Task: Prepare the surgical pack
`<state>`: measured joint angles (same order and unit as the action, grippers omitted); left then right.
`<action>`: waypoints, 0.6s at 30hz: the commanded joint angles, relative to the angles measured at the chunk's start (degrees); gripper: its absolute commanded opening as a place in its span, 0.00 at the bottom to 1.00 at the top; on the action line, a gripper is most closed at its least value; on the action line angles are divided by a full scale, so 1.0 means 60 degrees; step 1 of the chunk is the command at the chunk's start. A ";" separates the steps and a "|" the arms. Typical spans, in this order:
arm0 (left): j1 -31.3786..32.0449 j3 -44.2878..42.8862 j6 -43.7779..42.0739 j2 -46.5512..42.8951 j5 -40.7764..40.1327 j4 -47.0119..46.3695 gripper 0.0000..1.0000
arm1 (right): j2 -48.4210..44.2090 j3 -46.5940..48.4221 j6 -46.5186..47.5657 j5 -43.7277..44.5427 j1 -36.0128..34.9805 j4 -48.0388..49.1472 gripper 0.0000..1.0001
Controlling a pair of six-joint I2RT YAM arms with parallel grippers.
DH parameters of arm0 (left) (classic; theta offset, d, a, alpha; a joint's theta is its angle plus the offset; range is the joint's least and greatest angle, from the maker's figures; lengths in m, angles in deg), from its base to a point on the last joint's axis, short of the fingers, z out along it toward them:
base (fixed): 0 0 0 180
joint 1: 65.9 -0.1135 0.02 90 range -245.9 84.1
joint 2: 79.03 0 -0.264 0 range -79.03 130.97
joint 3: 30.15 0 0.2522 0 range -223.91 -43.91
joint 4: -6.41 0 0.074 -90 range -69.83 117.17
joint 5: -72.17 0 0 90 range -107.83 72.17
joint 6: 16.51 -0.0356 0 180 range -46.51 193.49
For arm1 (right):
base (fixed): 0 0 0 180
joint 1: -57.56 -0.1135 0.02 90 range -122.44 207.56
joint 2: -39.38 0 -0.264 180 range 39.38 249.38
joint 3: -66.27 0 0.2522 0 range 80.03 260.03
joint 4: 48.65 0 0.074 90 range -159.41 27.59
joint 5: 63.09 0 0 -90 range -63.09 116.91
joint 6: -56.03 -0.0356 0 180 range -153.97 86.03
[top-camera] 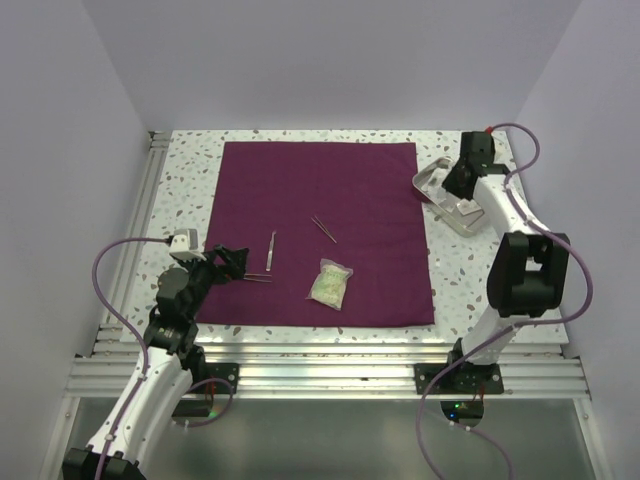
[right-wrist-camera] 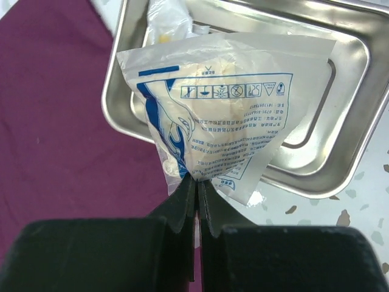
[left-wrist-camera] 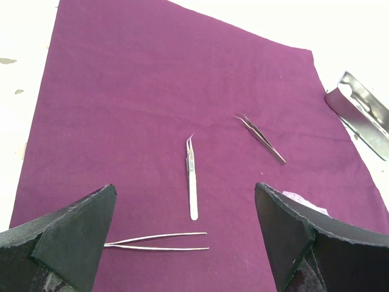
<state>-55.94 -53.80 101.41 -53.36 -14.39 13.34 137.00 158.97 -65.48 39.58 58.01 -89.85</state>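
Observation:
The surgical pack (top-camera: 320, 200) is a plum-purple cloth spread flat as a big square on the table; it also shows in the left wrist view (left-wrist-camera: 152, 79). On it lie long forceps (left-wrist-camera: 158, 241), flat tweezers (left-wrist-camera: 192, 182), pointed tweezers (left-wrist-camera: 261, 137) and a small clear bag (top-camera: 330, 283). My left gripper (left-wrist-camera: 185, 194) hangs open above the cloth's near left part, with nothing between its fingers. My right gripper (right-wrist-camera: 197, 182) is shut on a white packet with blue print (right-wrist-camera: 225, 115), held over the steel tray (right-wrist-camera: 340, 152).
The steel tray (top-camera: 440, 190) sits on the speckled tabletop just off the cloth's far right corner. Another packet (right-wrist-camera: 167, 18) lies in the tray behind the held one. White walls close in the left, back and right sides.

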 commanded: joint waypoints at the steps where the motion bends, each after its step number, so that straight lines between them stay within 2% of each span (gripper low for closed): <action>1: 0.0098 -0.0197 0.0019 0.0043 -0.0017 -0.0517 1.00 | 0.0617 0.0788 -0.0724 0.0437 0.0306 -0.0230 0.00; 6: 0.0099 -0.0197 0.0004 0.0057 -0.0046 -0.0502 1.00 | 0.1380 0.1199 -0.1077 0.1169 0.0540 -0.0246 0.00; 10: 0.0099 -0.0212 -0.0010 0.0028 -0.0090 -0.0488 1.00 | 0.1966 0.1580 -0.0961 0.1185 0.0672 -0.0435 0.00; 11: 0.0099 -0.0212 -0.0010 0.0043 -0.0090 -0.0488 1.00 | 0.2054 0.1740 -0.0873 0.1083 0.0687 -0.0465 0.04; 15: 0.0113 -0.0212 -0.0010 0.0043 -0.0105 -0.0473 1.00 | 0.2187 0.1976 -0.0623 0.0745 0.0731 -0.0714 0.65; 18: 0.0113 -0.0212 -0.0010 0.0028 -0.0105 -0.0473 1.00 | 0.1632 0.1713 -0.0579 0.0789 0.0731 -0.0525 0.70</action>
<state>-55.61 -53.80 101.41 -53.12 -14.63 13.34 150.53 168.04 -69.35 43.91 62.18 -92.82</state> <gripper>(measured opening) 0.997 0.689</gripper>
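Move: My right hand already holds the blue-printed packet up near the tray; the tray's middle is about 6 cm to my right, 2 cm ahead and 12 cm down. In its left end small packets already lie, about 5 cm ahead and 1 cm left of me; another flat one lies level with me, 8 cm right. The tweezers rest some 31 cm left and 7 cm back. From my idle left hand the tray is roughly 55 cm right and 21 cm ahead. I carry the pinched packet down and to the right over the middle of the tray, sinking about 5 cm and easing a little forward, while the hand turns some 10 degrees clockwise and tips slightly further down. As I slow to a stop well above the tray floor, I open my right fingers wide and let go of the packet. ##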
